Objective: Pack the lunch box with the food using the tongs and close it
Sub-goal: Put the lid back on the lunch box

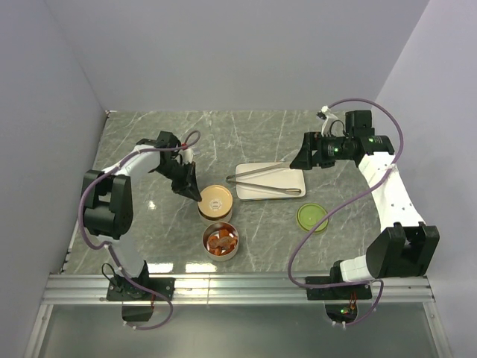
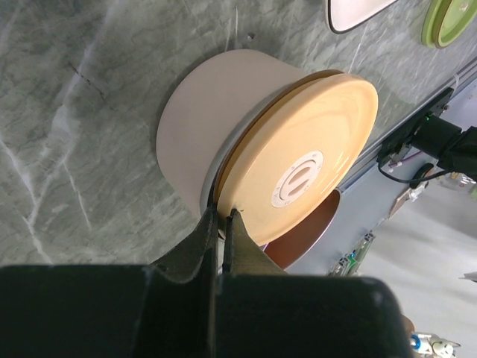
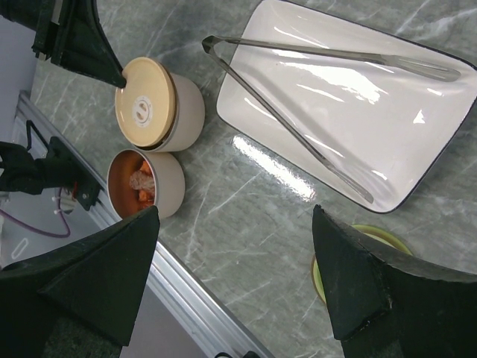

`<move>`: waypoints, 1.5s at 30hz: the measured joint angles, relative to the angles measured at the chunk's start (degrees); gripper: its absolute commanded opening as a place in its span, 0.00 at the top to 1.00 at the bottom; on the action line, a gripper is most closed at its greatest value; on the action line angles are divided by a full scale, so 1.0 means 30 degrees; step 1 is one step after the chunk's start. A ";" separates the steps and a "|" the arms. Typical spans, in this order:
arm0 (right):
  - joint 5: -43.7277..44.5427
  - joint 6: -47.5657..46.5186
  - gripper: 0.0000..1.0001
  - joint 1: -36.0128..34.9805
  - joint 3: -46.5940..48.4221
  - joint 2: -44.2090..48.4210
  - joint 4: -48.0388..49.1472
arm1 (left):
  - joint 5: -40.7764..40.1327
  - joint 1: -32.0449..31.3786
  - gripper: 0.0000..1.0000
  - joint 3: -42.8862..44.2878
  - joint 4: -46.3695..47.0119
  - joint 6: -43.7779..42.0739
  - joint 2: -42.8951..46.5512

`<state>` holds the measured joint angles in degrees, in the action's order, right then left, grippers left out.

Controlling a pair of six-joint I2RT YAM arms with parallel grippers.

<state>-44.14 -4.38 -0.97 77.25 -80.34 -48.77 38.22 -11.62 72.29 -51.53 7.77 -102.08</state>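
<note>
The lunch box is two round cream tubs. The near tub (image 1: 220,240) stands open with the food (image 3: 140,186), orange-red chunks and a pale piece, inside. The far tub (image 2: 216,104) carries a tan lid (image 2: 298,175). My left gripper (image 2: 223,215) is shut on that lid's rim at its left edge, and the lid looks slightly lifted on that side. The silver tongs (image 3: 335,52) lie untouched on the white plate (image 3: 417,149). Above the table near the plate's right end, my right gripper (image 3: 235,216) hangs open with nothing between its fingers.
A green lid (image 1: 311,218) lies flat on the marble table, right of the tubs and below the plate. An aluminium rail (image 1: 238,287) runs along the table's near edge. Grey walls close in the back and sides.
</note>
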 measured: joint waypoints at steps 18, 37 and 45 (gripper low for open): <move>-0.0095 0.0007 0.10 0.0000 0.0000 0.0000 0.0022 | -0.0299 -0.0146 0.89 0.0058 -0.0809 -0.0882 -0.0051; -0.0226 0.0000 0.10 0.0000 0.0000 0.0000 0.0015 | -0.1406 -0.0780 0.43 0.1005 -0.1501 -0.1705 0.0015; -0.0452 -0.0007 0.10 0.0000 0.0000 0.0000 0.0015 | -0.2659 -0.0984 0.44 0.2208 -0.1158 -0.3504 0.3198</move>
<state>-45.50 -4.40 -0.97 77.25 -80.34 -48.73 30.24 -14.57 78.91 -55.00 -2.74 -92.49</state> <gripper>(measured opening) 0.896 0.573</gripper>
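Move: The left hand pinches the lid's left edge; the lunch box it is being put on has its middle about 5 cm to the right, 1 cm back and 4 cm below. The open box with the orange food stands some 12 cm back and 6 cm right, and the white plate with the tongs lies roughly 22 cm right and 7 cm ahead. From the right hand the lunch box being covered is about 24 cm left, 5 cm back and 18 cm down. Easing back about a centimetre with the lid's edge still pinched, the left hand draws the lid squarely over the round box, then opens its fingers a bit over halfway and lets go. It then lifts off by about 6 cm, drifting some 3 cm forward, the fingertips swinging forward about 20 degrees. ##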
